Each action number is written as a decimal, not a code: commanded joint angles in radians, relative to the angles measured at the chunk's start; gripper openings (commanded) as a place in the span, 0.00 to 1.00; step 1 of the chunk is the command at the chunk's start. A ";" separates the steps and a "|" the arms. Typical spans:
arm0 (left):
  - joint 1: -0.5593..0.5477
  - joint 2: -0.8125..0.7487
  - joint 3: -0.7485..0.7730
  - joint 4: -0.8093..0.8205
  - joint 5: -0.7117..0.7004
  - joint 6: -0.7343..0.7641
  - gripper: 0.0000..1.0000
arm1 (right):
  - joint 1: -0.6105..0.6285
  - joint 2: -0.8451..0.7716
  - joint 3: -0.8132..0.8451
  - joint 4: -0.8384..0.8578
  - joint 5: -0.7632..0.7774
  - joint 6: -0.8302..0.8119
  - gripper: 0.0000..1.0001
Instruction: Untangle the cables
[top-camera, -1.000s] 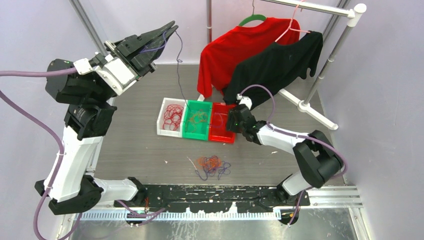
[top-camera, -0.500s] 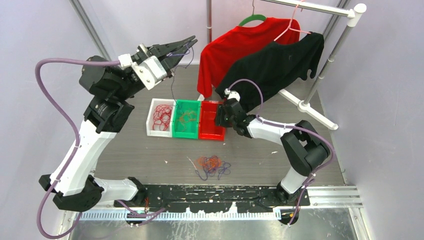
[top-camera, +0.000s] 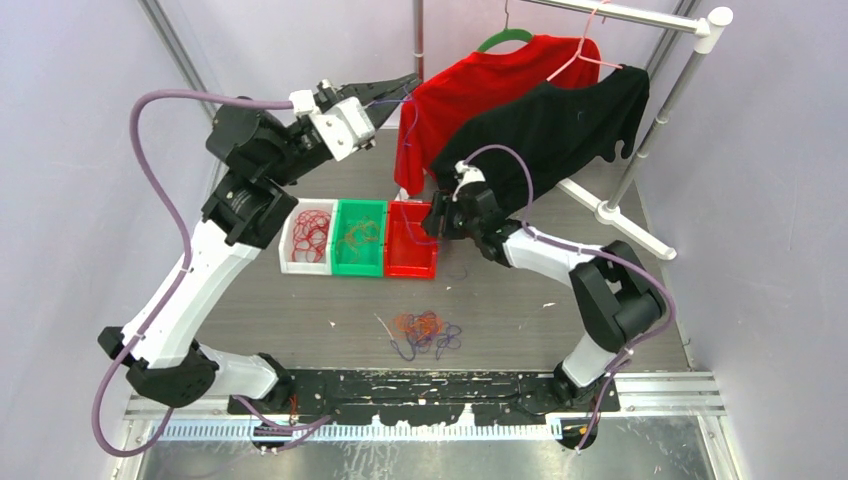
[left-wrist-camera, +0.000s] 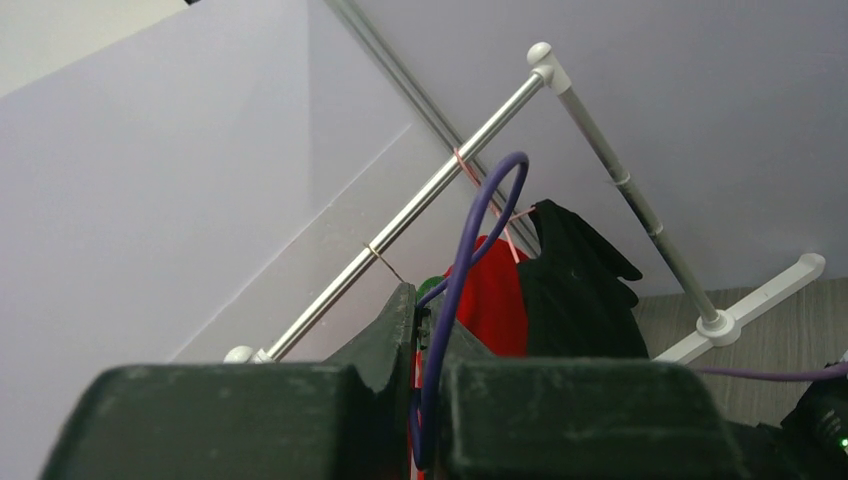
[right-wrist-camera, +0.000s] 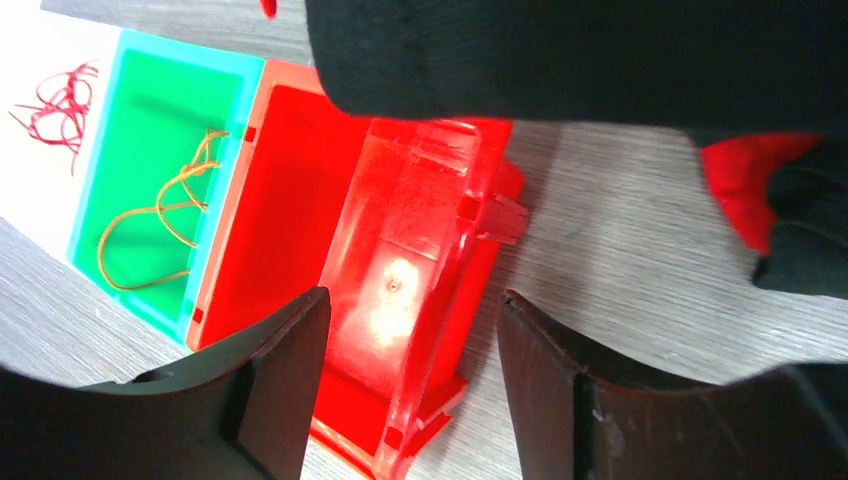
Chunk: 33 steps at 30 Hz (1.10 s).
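A tangled bundle of red, orange and purple cables (top-camera: 424, 330) lies on the table near the front. My left gripper (top-camera: 408, 81) is raised high at the back, shut on one purple cable (left-wrist-camera: 468, 235) that loops above its fingertips (left-wrist-camera: 405, 310) and hangs down. My right gripper (top-camera: 437, 222) is open, and its jaws straddle the right wall of the red bin (right-wrist-camera: 290, 200); in the right wrist view the gripper (right-wrist-camera: 412, 298) has that wall between its fingers. Nothing shows in the red bin.
A white bin (top-camera: 300, 262) holds red cables and a green bin (top-camera: 359, 269) holds orange cables, left of the red bin (top-camera: 412, 268). A clothes rack (top-camera: 612, 209) with a red shirt (top-camera: 470, 90) and a black shirt (top-camera: 560, 125) stands behind, close to both grippers.
My left gripper has swung right toward the red shirt with the purple cable. The three bins have slid left together with my right gripper at the red bin.
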 joint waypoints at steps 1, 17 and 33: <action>-0.004 0.016 -0.005 0.045 -0.023 0.025 0.00 | -0.027 -0.157 -0.040 0.060 0.001 0.021 0.68; -0.006 0.140 0.029 0.047 -0.053 0.081 0.00 | -0.042 -0.315 -0.174 0.026 0.062 -0.006 0.69; -0.007 0.163 0.125 0.038 -0.071 0.152 0.00 | -0.042 -0.422 -0.230 -0.041 0.121 -0.028 0.67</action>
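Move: My left hand holds the purple cable high over the table; the red bin it is to go into lies about 58 cm below, roughly 10 cm ahead and 2 cm left. From my open right hand the red bin's middle is some 6 cm left, 1 cm back and 8 cm below. The green bin stands 10 cm farther left of the red one, level with it, and the remaining cable pile lies about 17 cm back, 3 cm left and 10 cm below my right hand. I back my right hand away from the red bin's right wall, lifting about 6 cm at first, dipping, then rising slightly again as it draws some 7 cm right and 4 cm back, fingers wide open. Meanwhile my left hand keeps its pinch on the purple cable and swings about 7 cm forward, 6 cm down and 4 cm right, then lifts a little again at the end. ##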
